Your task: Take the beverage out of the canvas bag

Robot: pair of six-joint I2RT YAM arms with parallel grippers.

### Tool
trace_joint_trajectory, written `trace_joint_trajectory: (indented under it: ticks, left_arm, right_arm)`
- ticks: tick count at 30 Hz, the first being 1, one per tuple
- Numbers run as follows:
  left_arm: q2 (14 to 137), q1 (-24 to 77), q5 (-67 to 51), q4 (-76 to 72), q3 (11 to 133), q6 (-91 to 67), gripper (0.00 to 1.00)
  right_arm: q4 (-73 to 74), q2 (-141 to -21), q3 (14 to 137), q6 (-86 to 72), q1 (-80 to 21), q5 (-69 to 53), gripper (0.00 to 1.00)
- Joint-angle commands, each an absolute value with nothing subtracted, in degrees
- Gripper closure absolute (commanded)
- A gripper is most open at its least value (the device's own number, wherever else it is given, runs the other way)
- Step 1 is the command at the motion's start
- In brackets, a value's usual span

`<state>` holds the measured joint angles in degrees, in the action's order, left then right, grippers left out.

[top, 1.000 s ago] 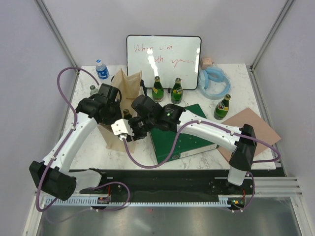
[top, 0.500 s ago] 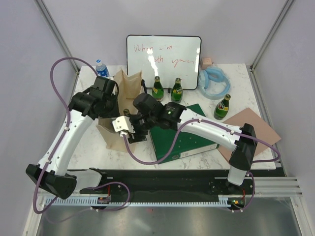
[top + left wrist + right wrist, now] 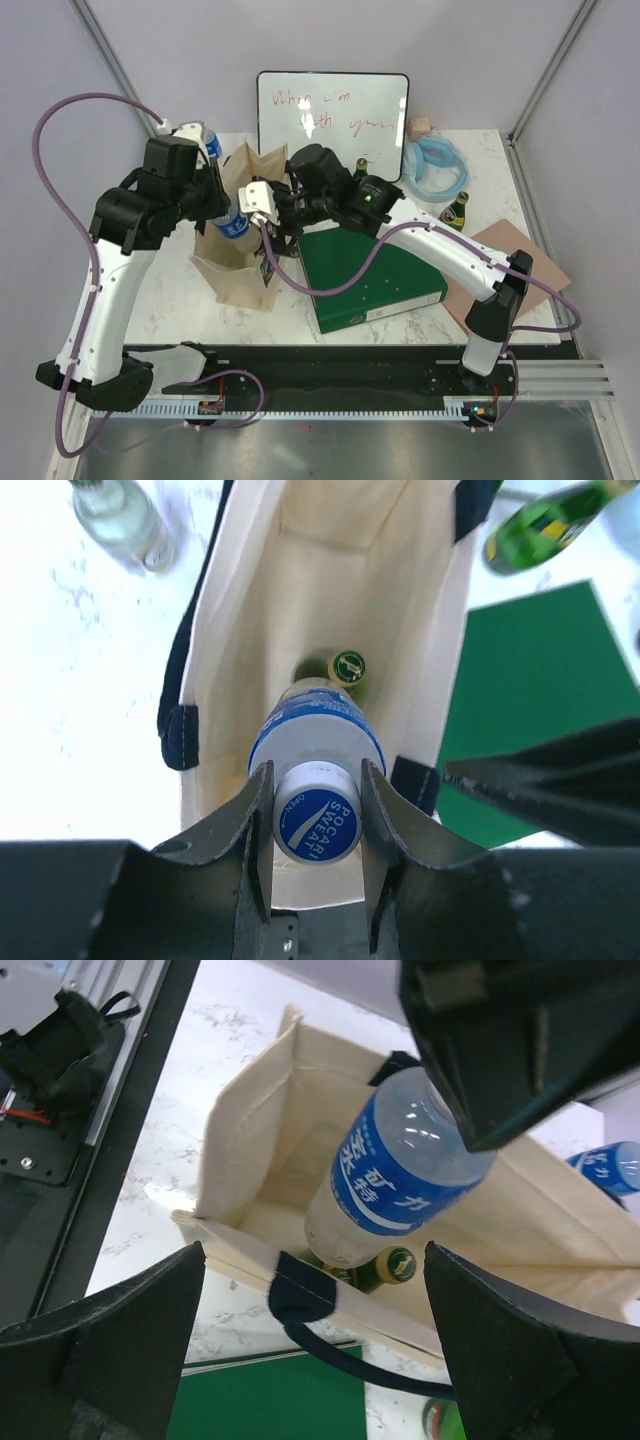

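Note:
The beverage (image 3: 316,825), a clear bottle with a blue label and a blue Pocari Sweat cap, hangs tilted over the open mouth of the canvas bag (image 3: 330,580). My left gripper (image 3: 316,775) is shut on its neck just below the cap. From above, the bottle (image 3: 230,224) sits over the upright beige bag (image 3: 240,280). My right gripper (image 3: 312,1255) stands wide open beside the bag's near rim (image 3: 250,1130), holding nothing; the bottle (image 3: 395,1175) hangs in front of it. A green glass bottle with a gold cap (image 3: 348,666) stands inside the bag.
A green binder (image 3: 375,275) lies right of the bag. A green bottle (image 3: 456,212), a coiled blue tube (image 3: 435,165) and a brown board (image 3: 505,260) are at the right. A whiteboard (image 3: 333,110) stands at the back. A clear bottle (image 3: 125,520) is left of the bag.
My left arm has risen, lifting the blue-labelled bottle up out of the bag. My right gripper has opened and drawn back and up from the bag's rim.

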<state>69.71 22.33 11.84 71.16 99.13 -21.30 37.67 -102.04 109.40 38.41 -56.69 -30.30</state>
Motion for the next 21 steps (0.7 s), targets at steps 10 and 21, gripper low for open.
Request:
trace_joint_trajectory:
  ticks: [10,21]
  left_arm:
    - [68.8,22.6,17.5,61.9,118.3,-17.5,0.98]
    - [69.5,22.6,24.5,55.8,122.2,-15.0,0.98]
  right_arm:
    - [38.0,-100.1,115.5,33.2,-50.2,-32.7,0.02]
    - [36.8,-98.3,112.7,30.8,-47.6,-33.3,0.02]
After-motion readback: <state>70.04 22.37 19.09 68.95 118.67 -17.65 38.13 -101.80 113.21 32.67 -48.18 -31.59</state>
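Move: The left hand holds the blue-labelled water bottle by its cap over the bag's mouth; the bag's middle lies about 5 cm ahead, 1 cm right and 22 below. The white bottle stands some 12 cm ahead and 13 left, 26 below. From the open right hand, the green bottle in the bag lies about 4 cm ahead, 8 left and 20 below; a green bottle outside stands roughly 15 ahead and 8 right. Keeping its pinch on the cap, the left hand draws the water bottle on up about 12 cm out of the canvas bag, slowing and edging a little left towards the table beside the bag, while the wrist tips its fingertips up some 20 degrees. The right hand, still wide open, clears to the forward right above the bag's right rim and first rises about 3 cm, its wrist turning some 10 degrees clockwise. ##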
